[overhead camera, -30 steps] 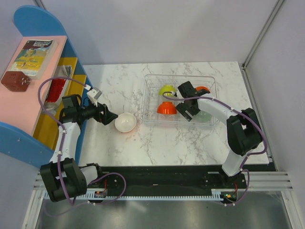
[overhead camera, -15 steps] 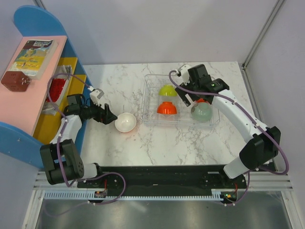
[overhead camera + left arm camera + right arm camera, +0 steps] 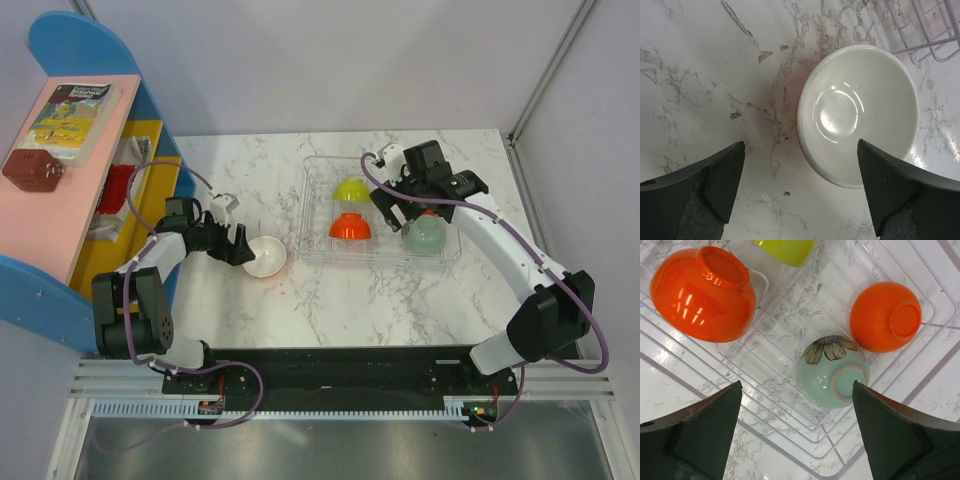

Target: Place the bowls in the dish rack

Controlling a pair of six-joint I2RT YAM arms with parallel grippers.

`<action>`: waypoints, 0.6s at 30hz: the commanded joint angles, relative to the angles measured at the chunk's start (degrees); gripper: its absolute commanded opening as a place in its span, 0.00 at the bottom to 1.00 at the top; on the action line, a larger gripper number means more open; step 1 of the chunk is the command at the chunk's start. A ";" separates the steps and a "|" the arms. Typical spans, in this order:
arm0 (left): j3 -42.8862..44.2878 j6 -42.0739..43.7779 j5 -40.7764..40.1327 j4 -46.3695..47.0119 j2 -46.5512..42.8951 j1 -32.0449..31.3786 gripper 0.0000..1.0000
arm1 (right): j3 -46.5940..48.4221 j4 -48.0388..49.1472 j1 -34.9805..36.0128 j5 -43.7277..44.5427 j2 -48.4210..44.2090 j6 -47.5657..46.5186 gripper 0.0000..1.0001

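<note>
The clear dish rack (image 3: 312, 250) holds a lime green bowl (image 3: 352, 188), an orange bowl (image 3: 350, 227), a pale mint bowl (image 3: 424, 236) and a second orange bowl (image 3: 429, 211), all upside down. From the right wrist I see the same orange bowl (image 3: 702, 295), lime bowl (image 3: 787, 250), second orange bowl (image 3: 885, 315) and flower-painted mint bowl (image 3: 832, 371) on the rack ribs (image 3: 780, 330). My right gripper (image 3: 392, 210) (image 3: 797, 383) hovers open above them, holding nothing. One more bowl (image 3: 265, 256) (image 3: 857, 115), white inside, stands upright on the table. My left gripper (image 3: 238, 246) (image 3: 801, 145) is open at its left rim.
A blue shelf unit with a pink top (image 3: 50, 190) stands along the left table edge, with a book (image 3: 72, 118) on top and items in yellow bins. The rack's corner (image 3: 927, 42) lies just right of the loose bowl. Grey walls close in the back and right.
My right arm rose from low over the mint bowl and moved toward the back of the rack. My left gripper came down beside the white bowl and turned downward.
</note>
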 commanded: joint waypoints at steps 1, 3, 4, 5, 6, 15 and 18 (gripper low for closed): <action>0.61 1.90 -5.40 3.19 1.01 -3.10 1.00 | -1.29 1.84 -0.17 -5.13 -3.94 -0.79 0.98; 0.35 1.90 -6.62 3.37 1.18 -4.42 0.96 | -2.26 2.54 -0.17 -5.48 -4.56 -0.80 0.98; 0.35 1.81 -7.15 3.37 1.53 -4.78 0.90 | -2.61 2.72 -0.17 -5.66 -4.65 -1.06 0.98; 0.35 1.90 -7.51 3.37 1.71 -5.04 0.86 | -3.31 2.89 -0.25 -6.36 -4.74 -1.15 0.98; 0.35 1.99 -8.03 3.46 1.80 -5.57 0.80 | -3.49 3.07 -0.17 -6.45 -5.00 -1.23 0.98; 0.70 1.90 -10.06 3.19 2.77 -7.24 0.18 | -4.63 3.60 -0.25 -9.17 -3.95 -0.89 0.98; 0.79 1.99 -9.89 3.02 2.59 -7.33 0.02 | -4.72 3.86 -0.17 -10.23 -3.16 -0.27 0.98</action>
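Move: The white-lined bowl stands on the table about 7 cm to the left hand's right, 1 cm back and some 4 cm lower; its left rim is nearest the open fingers. The dish rack's nearest corner lies roughly 15 cm to the left hand's right and 3 cm back, and the large orange bowl inside the rack about 29 cm right and 5 cm ahead. From the right hand the white-lined bowl is some 35 cm left, 5 cm back and 17 cm down. The white-lined bowl's left rim gets pinched between the left fingers, one inside the bowl and one outside: the left hand sinks about 2 cm and slides a little over 1 cm right, rolling slightly, while its fingers go from wide open to nearly shut. The empty right hand, still open over the rack, drifts about 2 cm back and a little less to the left. ##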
